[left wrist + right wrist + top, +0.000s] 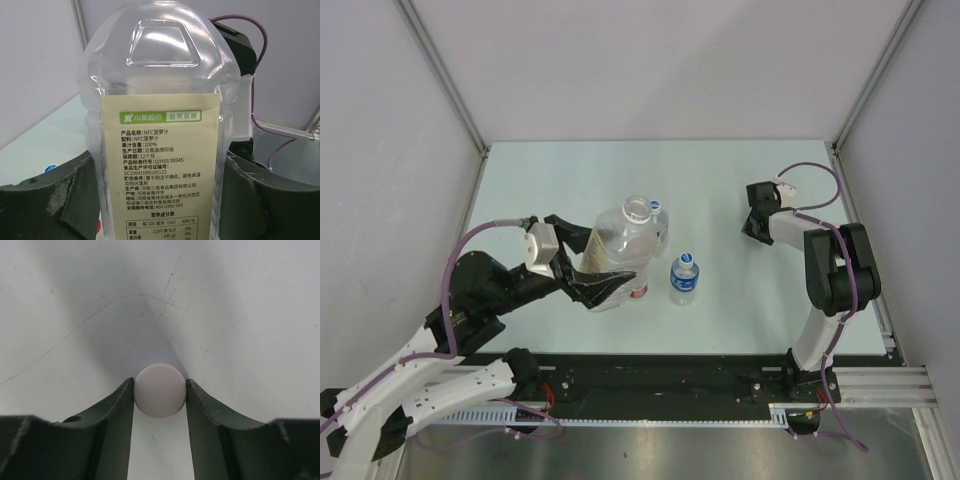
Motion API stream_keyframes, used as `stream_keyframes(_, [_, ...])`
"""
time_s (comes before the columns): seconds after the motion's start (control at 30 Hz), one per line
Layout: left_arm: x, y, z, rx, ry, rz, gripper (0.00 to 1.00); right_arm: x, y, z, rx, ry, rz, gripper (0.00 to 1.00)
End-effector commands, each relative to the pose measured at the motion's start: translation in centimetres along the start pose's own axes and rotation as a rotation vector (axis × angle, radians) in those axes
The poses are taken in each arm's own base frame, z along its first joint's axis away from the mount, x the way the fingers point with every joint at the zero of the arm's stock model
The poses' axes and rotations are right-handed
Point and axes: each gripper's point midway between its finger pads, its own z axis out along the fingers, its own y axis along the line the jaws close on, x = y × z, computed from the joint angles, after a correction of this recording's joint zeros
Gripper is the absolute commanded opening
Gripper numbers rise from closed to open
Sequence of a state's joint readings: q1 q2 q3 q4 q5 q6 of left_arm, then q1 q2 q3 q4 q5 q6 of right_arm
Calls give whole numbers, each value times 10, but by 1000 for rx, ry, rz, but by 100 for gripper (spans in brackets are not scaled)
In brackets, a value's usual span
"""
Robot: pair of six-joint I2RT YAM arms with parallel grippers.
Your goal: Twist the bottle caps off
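My left gripper (592,272) is shut on the large clear bottle (620,245) with the yellowish label and holds it upright. Its mouth (637,209) is uncapped. In the left wrist view the bottle (160,100) fills the space between my fingers (45,205). My right gripper (160,386) is shut on the white cap (160,390), pointing down just above the table; in the top view it (756,222) is at the right. A small blue-labelled bottle (685,278) stands capped in blue. Another blue cap (659,207) shows behind the large bottle. A red-labelled bottle (638,291) is mostly hidden.
The pale table (570,180) is bounded by white walls with metal posts at the back corners. A black rail (670,372) runs along the near edge by the arm bases. My right arm's purple cable (820,185) loops above the right gripper.
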State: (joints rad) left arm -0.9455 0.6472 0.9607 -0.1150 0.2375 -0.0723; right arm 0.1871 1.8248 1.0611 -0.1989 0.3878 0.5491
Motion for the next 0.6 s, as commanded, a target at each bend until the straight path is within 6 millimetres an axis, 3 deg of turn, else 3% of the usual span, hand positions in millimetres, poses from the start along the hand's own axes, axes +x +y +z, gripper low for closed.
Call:
stream_keyframes(0.0, [-5,3,2,-16,-32,-2,1,-1,3,-6,-8,13,-13,44])
stream_keyframes(0.13, [-4,5,3,-21,-29,0,1,-20,6,-20,-40,-30,21,63])
stream_keyframes(0.2, [-2,5,4,-23,-26,2,1,-35,8,-32,-68,-55,67,66])
stream_keyframes(0.3, [2,6,6,-24,-17,2,1,-76,14,-71,-155,-128,143,71])
stream_keyframes(0.33, [4,7,8,-24,-11,0,1,-92,18,-94,-200,-167,169,72])
stream_keyframes(0.43, [6,8,12,-25,-11,0,1,-116,32,-146,-347,-222,230,72])
stream_keyframes(0.47, [7,9,13,-27,-16,0,1,-128,39,-183,-432,-278,242,72])
stream_keyframes(0.53, [10,11,17,-30,-7,-1,1,-138,54,-234,-586,-340,226,72])
stream_keyframes(0.57, [10,12,19,-33,-8,1,1,-142,59,-281,-695,-403,212,72])
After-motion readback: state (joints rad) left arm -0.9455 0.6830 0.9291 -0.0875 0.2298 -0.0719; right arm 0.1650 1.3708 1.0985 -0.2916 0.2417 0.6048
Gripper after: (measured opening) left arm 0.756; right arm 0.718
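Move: My right hand already holds the white cap down at the table top, the cap between its fingertips and the bare table right beneath it. From there, the blue-labelled bottle stands some 20 cm to the left and 17 cm back, and the clear blue-capped bottle about 29 cm left and 5 cm back. From my raised left hand, the cap lies roughly 29 cm ahead, 35 cm to the right and 39 cm below. I spread my right fingers to let go of the white cap on the table, then lift that hand steeply away from it, about 18 cm up and speeding up, the fingers tipping upward some 25 degrees. My left hand keeps its grip on the big juice bottle and eases down a little, drifting slightly forward and to the right. ##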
